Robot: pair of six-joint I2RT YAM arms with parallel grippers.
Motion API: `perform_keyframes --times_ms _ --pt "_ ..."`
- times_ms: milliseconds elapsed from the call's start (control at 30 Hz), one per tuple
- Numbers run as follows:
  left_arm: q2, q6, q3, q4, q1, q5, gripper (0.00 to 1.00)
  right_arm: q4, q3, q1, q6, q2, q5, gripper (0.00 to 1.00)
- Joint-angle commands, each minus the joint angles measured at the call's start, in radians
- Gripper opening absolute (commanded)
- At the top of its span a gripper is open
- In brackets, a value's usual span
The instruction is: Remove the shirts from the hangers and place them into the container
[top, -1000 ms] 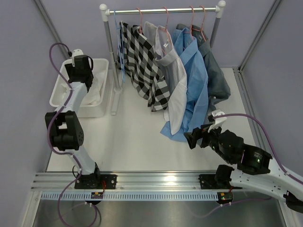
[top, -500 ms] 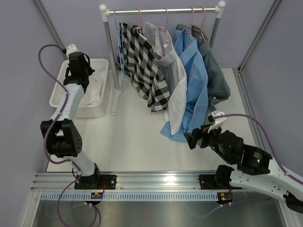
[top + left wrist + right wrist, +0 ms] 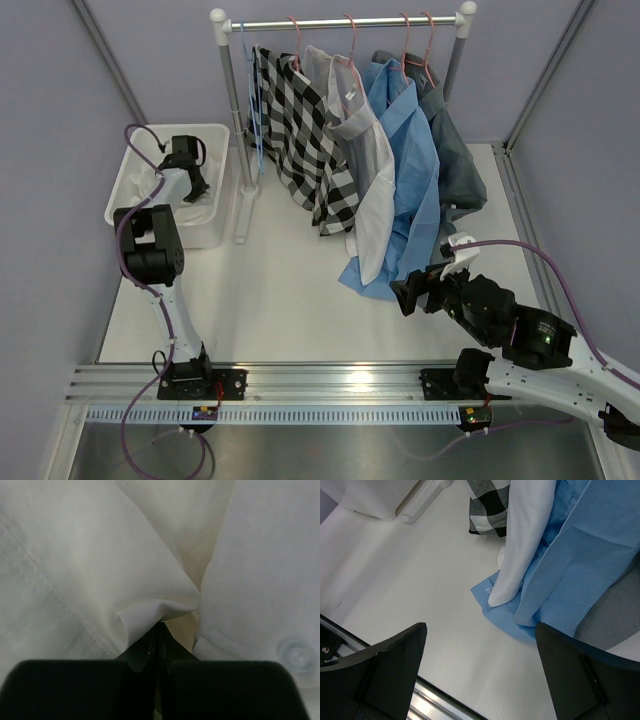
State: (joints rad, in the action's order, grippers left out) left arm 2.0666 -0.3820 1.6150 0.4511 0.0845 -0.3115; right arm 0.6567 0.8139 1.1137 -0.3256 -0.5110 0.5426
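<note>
My left gripper [image 3: 196, 184] reaches down into the white container [image 3: 118, 196] at the far left. Its jaws [image 3: 159, 626] are shut on a puckered fold of the plain white shirt [image 3: 75, 555] lying there. On the rail hang the check shirt [image 3: 300, 130], the pale grey-white one [image 3: 365, 165], the light blue one [image 3: 415, 185] and the dark grey one [image 3: 462, 160], on pink hangers [image 3: 350, 40]. An empty light blue hanger [image 3: 250, 100] hangs at the left end. My right gripper [image 3: 403, 293] is open [image 3: 480, 627] over the table, just short of the light blue shirt's cuff [image 3: 492, 597].
The white-posted rail [image 3: 340, 20] spans the back of the table, and its left foot [image 3: 243, 205] runs beside the container. The light blue hem and a white sleeve [image 3: 520, 555] trail onto the tabletop. Frame posts stand at the back corners.
My left arm has swung from above the container down into it, and its gripper has shut on the white fabric. The right arm has stayed where it was.
</note>
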Motion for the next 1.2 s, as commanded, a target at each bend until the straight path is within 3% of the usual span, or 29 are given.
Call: perform_keyframes --times_ms 0,267,300,400,600,700,967,1167 --pt "-0.006 -0.003 0.054 0.041 0.038 -0.052 0.04 0.000 0.051 0.006 -0.003 -0.014 0.042 1.00" --pt "-0.279 -0.020 0.082 0.041 0.035 0.034 0.33 -0.037 0.163 0.006 0.054 -0.093 0.025 0.99" --pt "-0.314 -0.023 0.080 0.041 0.037 0.038 0.46 -0.052 0.201 0.006 0.069 -0.127 0.019 1.00" --pt "-0.449 -0.026 0.054 0.040 0.035 0.064 0.69 -0.077 0.272 0.006 0.114 -0.225 0.010 0.99" --pt "-0.734 0.008 -0.128 0.041 0.034 0.127 0.94 -0.006 0.661 -0.026 0.190 -0.534 -0.028 1.00" --pt "-0.850 0.032 -0.237 0.040 0.034 0.167 0.99 0.003 0.770 -0.134 0.211 -0.665 -0.149 0.99" --pt "-1.253 0.098 -0.677 -0.037 0.018 0.244 0.99 -0.026 1.122 -0.357 0.278 -0.989 -0.332 0.99" --pt "-1.330 0.132 -0.780 -0.055 -0.058 0.230 0.99 -0.006 1.376 -0.449 0.295 -1.289 -0.460 0.95"
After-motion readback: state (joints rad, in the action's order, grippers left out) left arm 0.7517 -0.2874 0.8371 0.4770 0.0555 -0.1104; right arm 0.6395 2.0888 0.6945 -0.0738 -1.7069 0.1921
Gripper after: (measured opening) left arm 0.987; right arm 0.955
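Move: The checkered shirt hangs about 31 cm ahead of the open right hand and 20 cm to its left, about level in height. The light grey shirt is 28 cm ahead and 9 cm left of that hand, the blue shirt 23 cm straight ahead, both slightly below it. From the left hand, shut among the white shirt's folds, the checkered shirt is some 21 cm right, 3 cm back and 17 cm higher; the white shirt's middle is 4 cm left and 2 cm below, level fore and aft. The left hand comes free of the white shirt, opening wide as it rises some 30 cm almost straight out of the container, then draws back towards its base about 23 cm and sinks partway, its fingers tipping up roughly 30 degrees by the end. Meanwhile the right hand, staying wide open, climbs first with a lean to the left, then reaches forward, ending about 23 cm farther out, 16 cm higher and 14 cm to the left, up by the hanging checkered and light grey shirts and short of closing on either. ##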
